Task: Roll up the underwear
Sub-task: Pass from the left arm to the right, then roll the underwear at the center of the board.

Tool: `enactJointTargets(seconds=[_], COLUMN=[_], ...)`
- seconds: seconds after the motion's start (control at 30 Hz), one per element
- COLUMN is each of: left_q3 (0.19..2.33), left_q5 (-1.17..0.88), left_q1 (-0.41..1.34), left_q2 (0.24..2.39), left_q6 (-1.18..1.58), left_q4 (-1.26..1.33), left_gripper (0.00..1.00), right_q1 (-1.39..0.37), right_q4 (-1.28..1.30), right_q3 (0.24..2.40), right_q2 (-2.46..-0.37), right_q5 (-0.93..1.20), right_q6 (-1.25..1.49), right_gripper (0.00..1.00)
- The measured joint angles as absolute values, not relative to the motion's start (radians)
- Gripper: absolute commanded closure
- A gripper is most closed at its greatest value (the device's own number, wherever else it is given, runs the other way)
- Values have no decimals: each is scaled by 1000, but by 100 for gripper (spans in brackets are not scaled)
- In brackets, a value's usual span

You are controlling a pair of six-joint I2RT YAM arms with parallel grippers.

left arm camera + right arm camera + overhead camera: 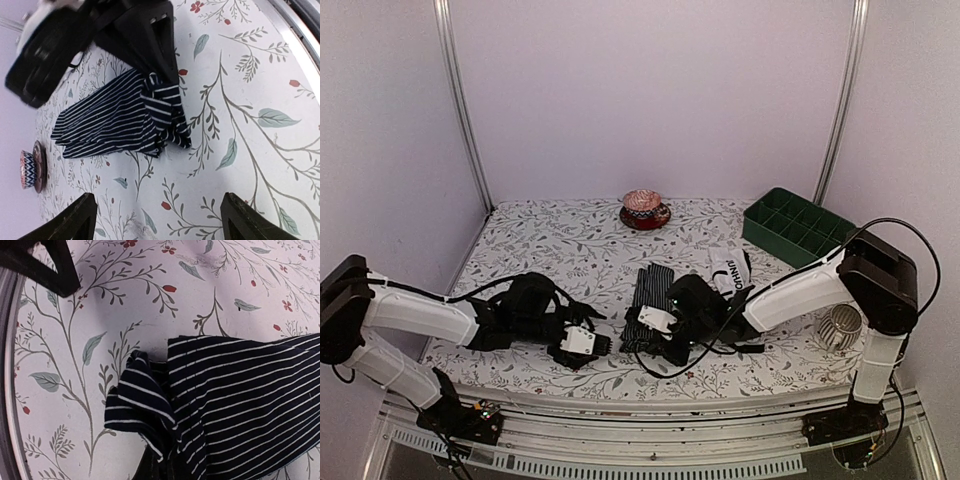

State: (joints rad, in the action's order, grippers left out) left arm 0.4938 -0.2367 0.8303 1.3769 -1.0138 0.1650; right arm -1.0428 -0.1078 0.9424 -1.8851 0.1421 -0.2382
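Note:
The black striped underwear (pixel 647 295) lies flat on the floral table, near the front middle. My right gripper (pixel 658 322) is shut on its near corner, which is bunched and lifted; in the right wrist view the folded corner (pixel 140 400) rises from my jaws (pixel 159 465). In the left wrist view the same underwear (pixel 110 120) lies ahead with the right gripper (pixel 150 45) pinching it. My left gripper (pixel 586 343) is open and empty, just left of the cloth, fingers (pixel 75 220) spread over bare table. The white underwear (pixel 730 268) with black lettering lies behind the right gripper.
A red patterned bowl (pixel 645 209) stands at the back middle, also in the left wrist view (pixel 32 165). A green compartment tray (pixel 796 226) sits back right. A white ribbed cup (pixel 840 326) stands near the right arm. The table's front rail (pixel 300 20) is close by.

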Motion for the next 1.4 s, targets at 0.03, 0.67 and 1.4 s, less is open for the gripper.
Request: enactJointTargets(seconds=[0.03, 0.67, 1.4], left_q3=[480, 437, 639], left_q5=[-221, -43, 91], left_q1=[846, 1104, 1118], left_q2=[1380, 1564, 1782], left_q6=[-1029, -1240, -1256], left_q4=[203, 493, 509], left_gripper=[14, 45, 50], right_q1=[-1024, -864, -863], right_q4=[-69, 229, 266], right_q3=[968, 1174, 1188], right_q2=[-1892, -2028, -2036], right_q5=[189, 650, 669], right_q6=[-223, -29, -18], right_gripper=[97, 98, 98])
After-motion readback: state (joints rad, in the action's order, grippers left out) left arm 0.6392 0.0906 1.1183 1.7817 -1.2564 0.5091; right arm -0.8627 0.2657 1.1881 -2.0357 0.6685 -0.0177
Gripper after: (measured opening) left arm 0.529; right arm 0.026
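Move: The near end of the folded striped underwear lies about 8 cm to the left hand's right, roughly level with it and some 5 cm lower. The right hand already pinches that end, whose middle is about 2 cm to this hand's left, 1 cm back and 1 cm below its finger pads. The white garment lies some 17 cm to the right hand's right and 12 cm ahead, about a centimetre lower. Swinging right and back, then curving forward again while still going right, the left hand sinks about 3 cm and ends some 9 cm to the right, bringing its fingers, narrowed from nearly wide to half open, around the near end of the striped underwear without gripping it. The right hand keeps its pinch almost in place while pivoting nearly 40 degrees, its gripper body leaning forward over the cloth. ##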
